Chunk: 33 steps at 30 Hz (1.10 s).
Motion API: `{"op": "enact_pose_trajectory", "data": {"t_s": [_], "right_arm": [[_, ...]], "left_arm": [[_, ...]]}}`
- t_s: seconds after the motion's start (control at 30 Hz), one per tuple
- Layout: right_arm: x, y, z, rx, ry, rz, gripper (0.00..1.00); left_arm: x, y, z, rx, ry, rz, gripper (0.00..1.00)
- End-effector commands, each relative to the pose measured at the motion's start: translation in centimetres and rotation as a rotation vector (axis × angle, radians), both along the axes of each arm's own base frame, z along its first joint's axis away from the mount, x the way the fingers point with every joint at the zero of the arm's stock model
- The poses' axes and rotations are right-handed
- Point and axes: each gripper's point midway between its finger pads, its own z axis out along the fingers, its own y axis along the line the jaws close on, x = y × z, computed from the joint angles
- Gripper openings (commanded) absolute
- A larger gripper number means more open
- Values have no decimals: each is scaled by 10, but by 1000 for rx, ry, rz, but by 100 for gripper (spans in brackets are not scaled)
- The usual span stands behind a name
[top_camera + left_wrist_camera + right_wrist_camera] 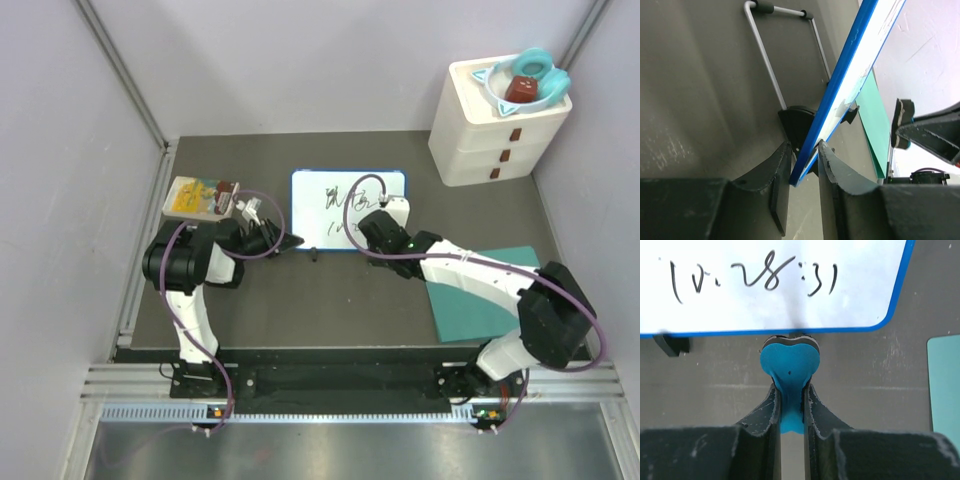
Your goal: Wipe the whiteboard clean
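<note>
The whiteboard lies at the middle of the dark table, blue-rimmed and marked with black scribbles. My left gripper pinches its near left corner, and in the left wrist view both fingers press on the blue rim of the tilted board. My right gripper hovers over the board's right half. It is shut on a blue heart-shaped eraser, whose head sits just off the board's near edge.
A teal mat lies under the right arm. A white drawer unit with teal cat-ear headphones on top stands at the back right. A colourful packet lies at the left. A wire stand and a black foot sit behind the board.
</note>
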Motion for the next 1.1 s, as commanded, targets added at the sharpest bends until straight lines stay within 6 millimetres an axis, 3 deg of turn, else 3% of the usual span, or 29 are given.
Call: {"op": "enact_pose_trajectory", "data": {"t_s": [0.0, 0.27, 0.63, 0.73, 0.9, 0.97, 1.0, 1.07], "right_arm": [[31, 13, 30, 41, -110, -9, 0], [50, 27, 34, 48, -156, 2, 0], [91, 61, 11, 17, -207, 8, 0], [95, 77, 18, 11, -269, 20, 0], [91, 123, 35, -3, -347, 108, 0], [89, 137, 26, -6, -329, 139, 0], [92, 145, 31, 12, -332, 144, 0], [91, 150, 17, 5, -294, 153, 0]], "left_arm": [[0, 4, 5, 6, -40, 36, 26], [-18, 6, -14, -3, 14, 60, 24], [-30, -3, -23, 26, 41, 40, 16], [-29, -2, -25, 33, 49, 43, 15], [-29, -3, -30, 42, 61, 37, 13], [-29, -3, -30, 46, 61, 39, 13], [-29, -2, -31, 48, 64, 42, 12], [-28, -1, -30, 54, 62, 47, 12]]}}
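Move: At the right hand, which already holds the blue eraser just short of the whiteboard's near edge, the board's middle lies about 12 cm ahead, 5 cm to the left and some 4 cm lower. Its lower row of writing is roughly 8 cm ahead and 6 cm left; the green mat's middle is about 27 cm right and 8 cm back, 10 cm below. The left hand grips the near-left corner, with the board's middle some 9 cm ahead and 12 cm to its right. Carrying the eraser forward and left over the near edge onto the board, the right hand goes about 7 cm out and dips 2 cm, then swings sharply left about 7 cm towards the left edge, rising slightly as its fingers tip some 15 degrees outward; its grip stays shut and the eraser seems to touch the board. The left hand keeps its pinch on the corner and draws it back about 2 cm. ##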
